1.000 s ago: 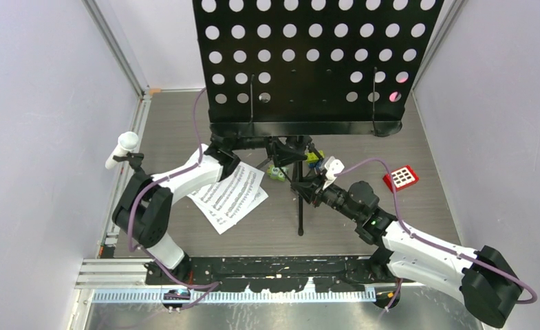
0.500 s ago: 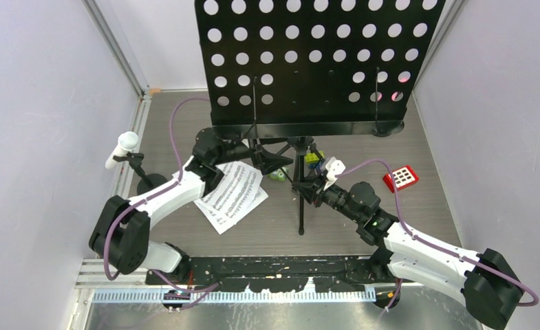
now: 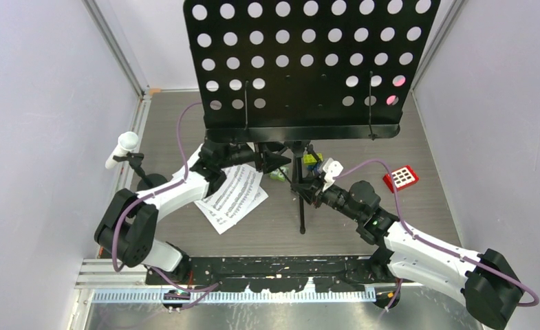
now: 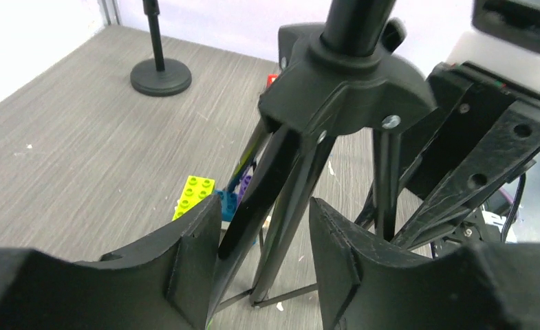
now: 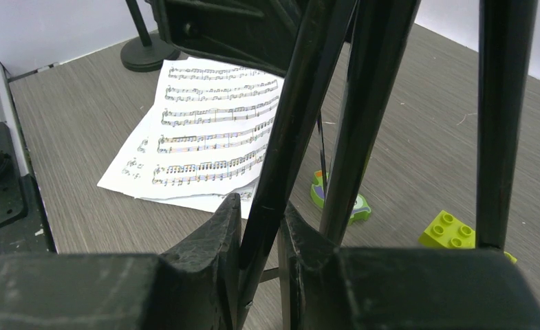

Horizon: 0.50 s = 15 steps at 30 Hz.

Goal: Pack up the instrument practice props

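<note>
The black perforated music desk (image 3: 301, 62) stands at the back on its tripod, and one leg (image 3: 300, 206) runs toward me. My right gripper (image 3: 301, 187) is shut on a tripod leg (image 5: 281, 158). My left gripper (image 3: 272, 162) reaches in from the left under the tripod hub (image 4: 346, 75). Its jaws stand open around two legs (image 4: 281, 199), with a gap at the right pad. White sheet-music pages (image 3: 232, 196) lie flat on the table. The white microphone (image 3: 122, 148) sits in its mount (image 3: 137, 165) at the left. Something pink (image 3: 393, 98) shows through the desk's holes.
A red keypad (image 3: 400, 178) lies to the right. Toy blocks (image 3: 313, 159) and a green toy (image 3: 276, 174) sit under the tripod. A round mount base (image 4: 160, 75) stands behind. White walls close in on both sides.
My left gripper has moved slightly left and down, under the desk at the tripod, and its jaws have narrowed around two legs. The desk has shifted slightly left. The right arm holds still.
</note>
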Each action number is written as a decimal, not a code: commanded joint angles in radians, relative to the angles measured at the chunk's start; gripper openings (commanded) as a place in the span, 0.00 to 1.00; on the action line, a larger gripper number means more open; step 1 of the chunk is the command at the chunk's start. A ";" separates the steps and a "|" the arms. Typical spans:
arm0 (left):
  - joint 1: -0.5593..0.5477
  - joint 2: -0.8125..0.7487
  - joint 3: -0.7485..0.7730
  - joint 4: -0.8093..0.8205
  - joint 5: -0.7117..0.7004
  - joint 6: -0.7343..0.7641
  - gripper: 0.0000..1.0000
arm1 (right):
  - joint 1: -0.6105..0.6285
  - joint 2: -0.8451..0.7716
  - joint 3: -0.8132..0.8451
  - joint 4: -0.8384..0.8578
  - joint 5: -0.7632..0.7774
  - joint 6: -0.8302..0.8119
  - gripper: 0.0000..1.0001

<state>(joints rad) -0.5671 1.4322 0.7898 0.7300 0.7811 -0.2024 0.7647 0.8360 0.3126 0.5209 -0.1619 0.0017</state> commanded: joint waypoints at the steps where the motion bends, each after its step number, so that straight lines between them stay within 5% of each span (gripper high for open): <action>1: 0.001 0.008 0.027 -0.027 0.020 0.053 0.50 | 0.000 -0.041 0.071 0.139 -0.003 -0.140 0.01; 6: 0.001 -0.019 -0.019 -0.072 0.015 0.102 0.41 | -0.001 -0.045 0.071 0.167 0.029 -0.137 0.01; 15: 0.001 -0.021 0.027 -0.149 0.050 0.111 0.01 | 0.000 0.007 0.051 0.240 0.081 -0.060 0.01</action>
<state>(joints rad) -0.5629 1.4292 0.7841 0.6785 0.8055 -0.0326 0.7681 0.8429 0.3164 0.5480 -0.1295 -0.0170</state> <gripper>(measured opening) 0.120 0.258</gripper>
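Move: The black tube under the music stand's hub already stands between the left hand's open fingers, roughly 1 cm ahead and 2 cm to the right, level with them. The hub is about 5 cm higher, 2 cm back and 4 cm right. The green toy lies some 6 cm ahead, 2 cm left and 20 cm below; the block car is about 12 cm ahead, 11 cm right, equally low. From the right hand, the tube is roughly 6 cm ahead, 1 cm left, 5 cm up. The left fingers close from about half open and pinch the stand's tube just below the hub, while that hand sinks about 1.5 cm, comes slightly back up and rolls some 5 to 10 degrees. The right hand nearly holds its place and keeps its grip on the stand's leg lower down, easing only about half a centimetre up and forward at the end. ##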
